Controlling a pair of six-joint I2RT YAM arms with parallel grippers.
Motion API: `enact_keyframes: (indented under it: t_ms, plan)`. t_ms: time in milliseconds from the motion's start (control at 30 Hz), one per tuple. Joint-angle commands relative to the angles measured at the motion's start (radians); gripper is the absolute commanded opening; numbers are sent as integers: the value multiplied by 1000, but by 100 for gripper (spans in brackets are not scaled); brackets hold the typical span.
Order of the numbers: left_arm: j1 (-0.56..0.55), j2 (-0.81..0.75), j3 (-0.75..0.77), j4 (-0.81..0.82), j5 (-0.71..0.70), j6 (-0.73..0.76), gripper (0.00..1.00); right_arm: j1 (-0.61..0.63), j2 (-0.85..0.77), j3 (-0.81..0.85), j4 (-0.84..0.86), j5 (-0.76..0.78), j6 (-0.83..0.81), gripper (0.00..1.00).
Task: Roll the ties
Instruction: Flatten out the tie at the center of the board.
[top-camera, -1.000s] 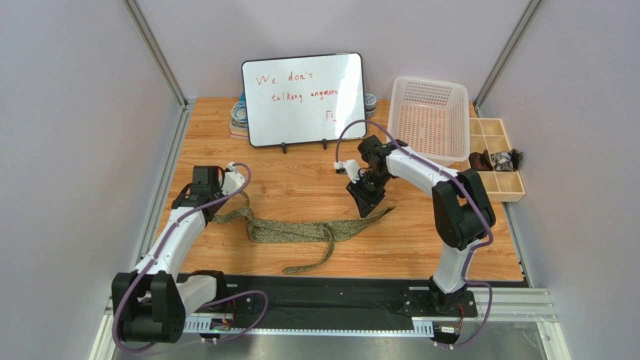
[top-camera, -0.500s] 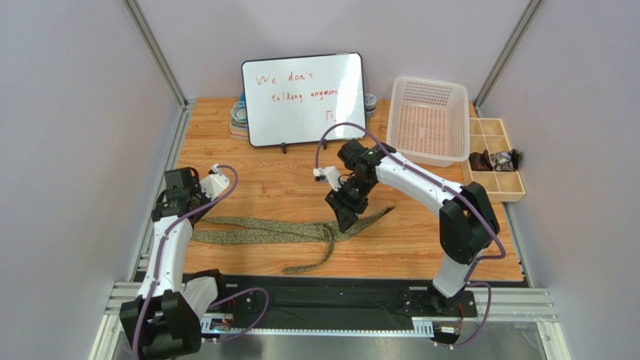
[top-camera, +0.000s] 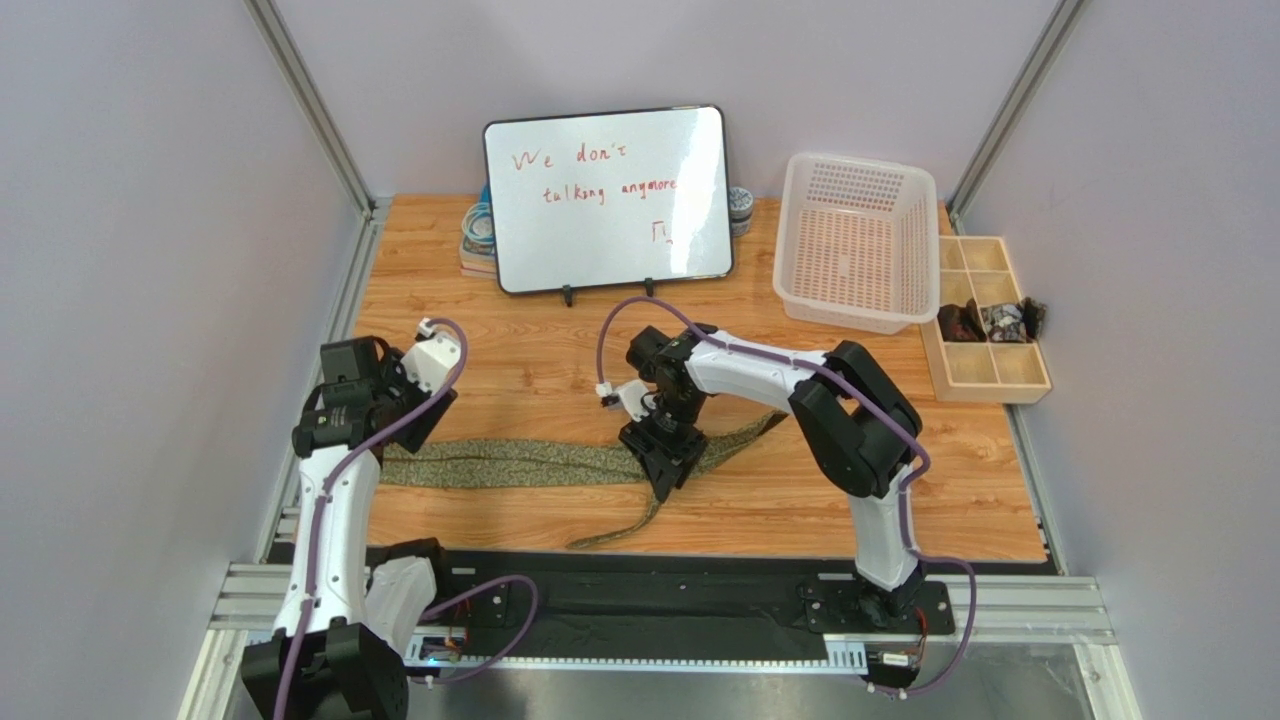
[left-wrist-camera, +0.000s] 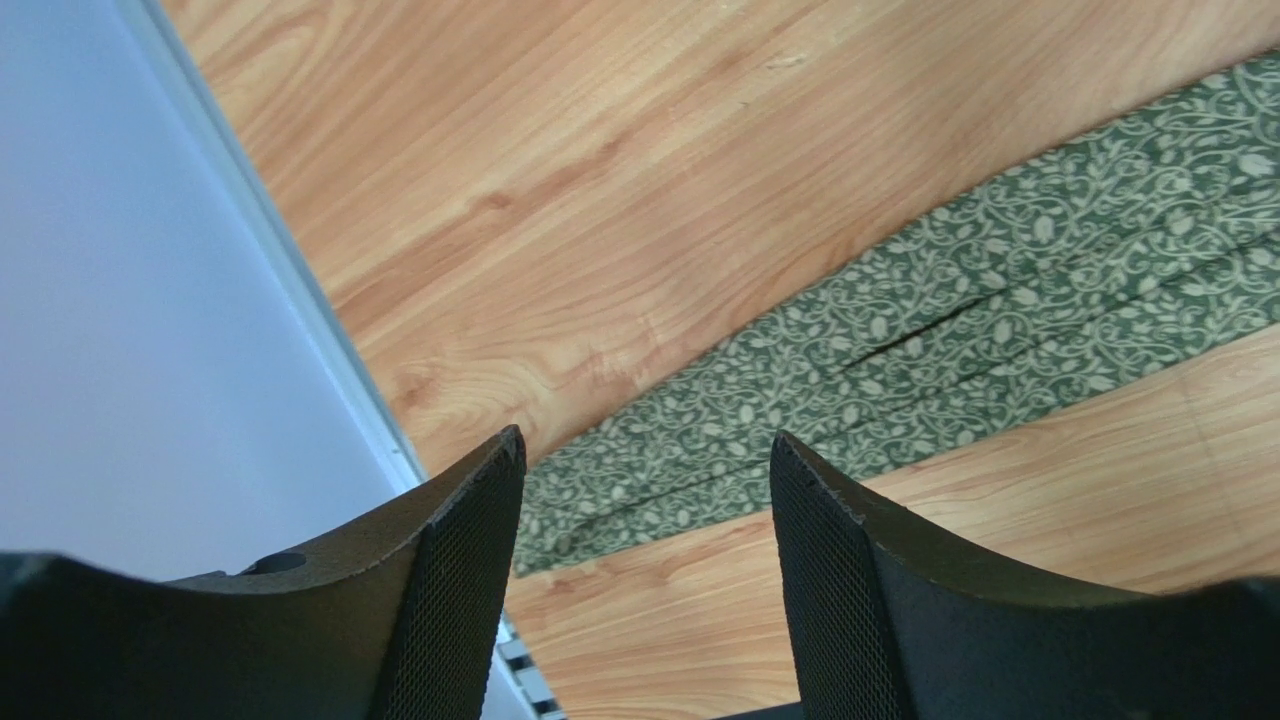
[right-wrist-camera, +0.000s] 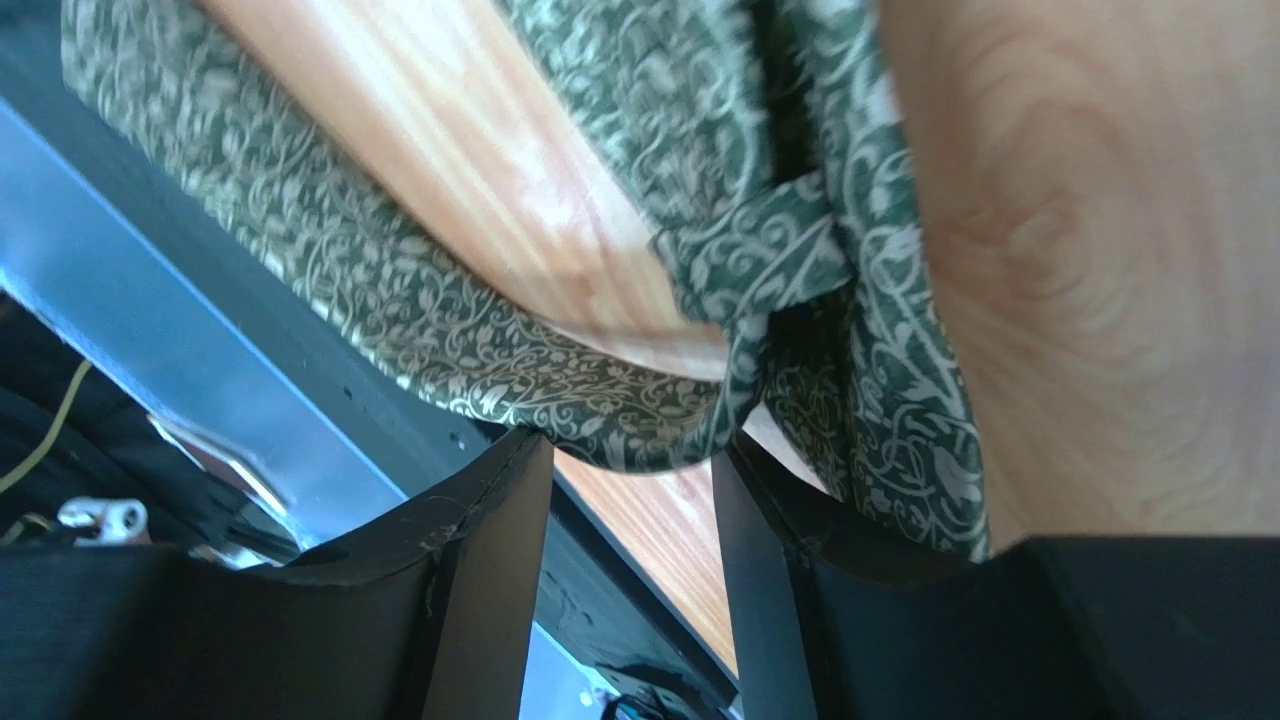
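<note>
The tie (top-camera: 526, 462), olive green with a fine pattern, lies stretched flat across the table from left to right. A narrower length of it loops back towards the front edge (top-camera: 624, 525). My left gripper (top-camera: 376, 438) hovers open just above the tie's left end (left-wrist-camera: 962, 345), by the table's left rail, with nothing between its fingers (left-wrist-camera: 451, 585). My right gripper (top-camera: 663, 462) is down at the tie's middle fold. In the right wrist view its jaws (right-wrist-camera: 631, 450) stand apart, with the bunched fold (right-wrist-camera: 751, 285) right at the fingertips and not pinched.
A whiteboard (top-camera: 607, 198) stands at the back centre with small items (top-camera: 478, 233) behind its left side. A white mesh basket (top-camera: 857, 240) and a wooden compartment tray (top-camera: 992, 323) sit at the back right. A black strip (top-camera: 676, 578) runs along the front edge.
My left gripper dragged the tie's left end leftward, straightening it, then opened and let go. My right arm swung left and down onto the tie's fold, and its jaws opened.
</note>
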Motion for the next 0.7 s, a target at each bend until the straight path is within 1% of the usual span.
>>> enact_keyframes:
  t_ms: [0, 100, 133, 167, 200, 233, 267, 333, 367, 433, 500, 567, 633, 667]
  plan:
    - [4, -23, -61, -32, 76, -39, 60, -5, 9, 68, 59, 53, 128, 47]
    - [6, -39, -150, 26, 76, 4, 54, -19, 15, 66, 59, 66, 145, 43]
    - [6, -27, -167, 40, 79, 17, 52, -22, 4, 56, 58, 76, 145, 41]
    - [6, -13, -189, 70, 77, 40, 47, -30, -2, 51, 56, 98, 145, 39]
    - [6, 2, -196, 86, 71, 48, 45, -33, -6, 46, 52, 111, 145, 37]
    - [6, 42, -202, 103, 50, 57, 43, -37, -8, 45, 45, 129, 141, 36]
    - [6, 65, -215, 132, 36, 79, 39, -51, -5, 45, 36, 167, 128, 34]
    - [6, 132, -227, 161, -5, 96, 35, -73, 3, 58, 26, 216, 119, 28]
    - [6, 151, -239, 185, -16, 102, 32, -98, 15, 66, 9, 232, 114, 27]
    - [6, 205, -250, 210, -45, 120, 29, -129, 29, 89, -16, 258, 87, 26]
    - [4, 237, -264, 253, -70, 122, 27, -171, 36, 114, -42, 319, 46, 26]
    - [6, 272, -243, 259, -77, 117, 24, -217, 39, 135, -60, 388, 16, 26]
    - [6, 300, -230, 267, -85, 108, 24, -246, 43, 152, -71, 442, -26, 26]
    - [6, 311, -220, 265, -82, 110, 24, -269, 41, 170, -97, 436, -43, 26]
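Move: The tie's left end lies about 12 cm below the left hand, roughly 2 cm back and 2 cm left; the tie's long body is centred 16 cm to its right and 1 cm back. From the right hand, low over the table with the tail's root at its fingertips, the tie's folded right end is some 9 cm ahead and 11 cm right, while the narrow tail's middle is 5 cm back and 6 cm left. Left hand sinks some 12 cm onto the tie's left end; right drags the tail forward-right, both grippers narrowing. ##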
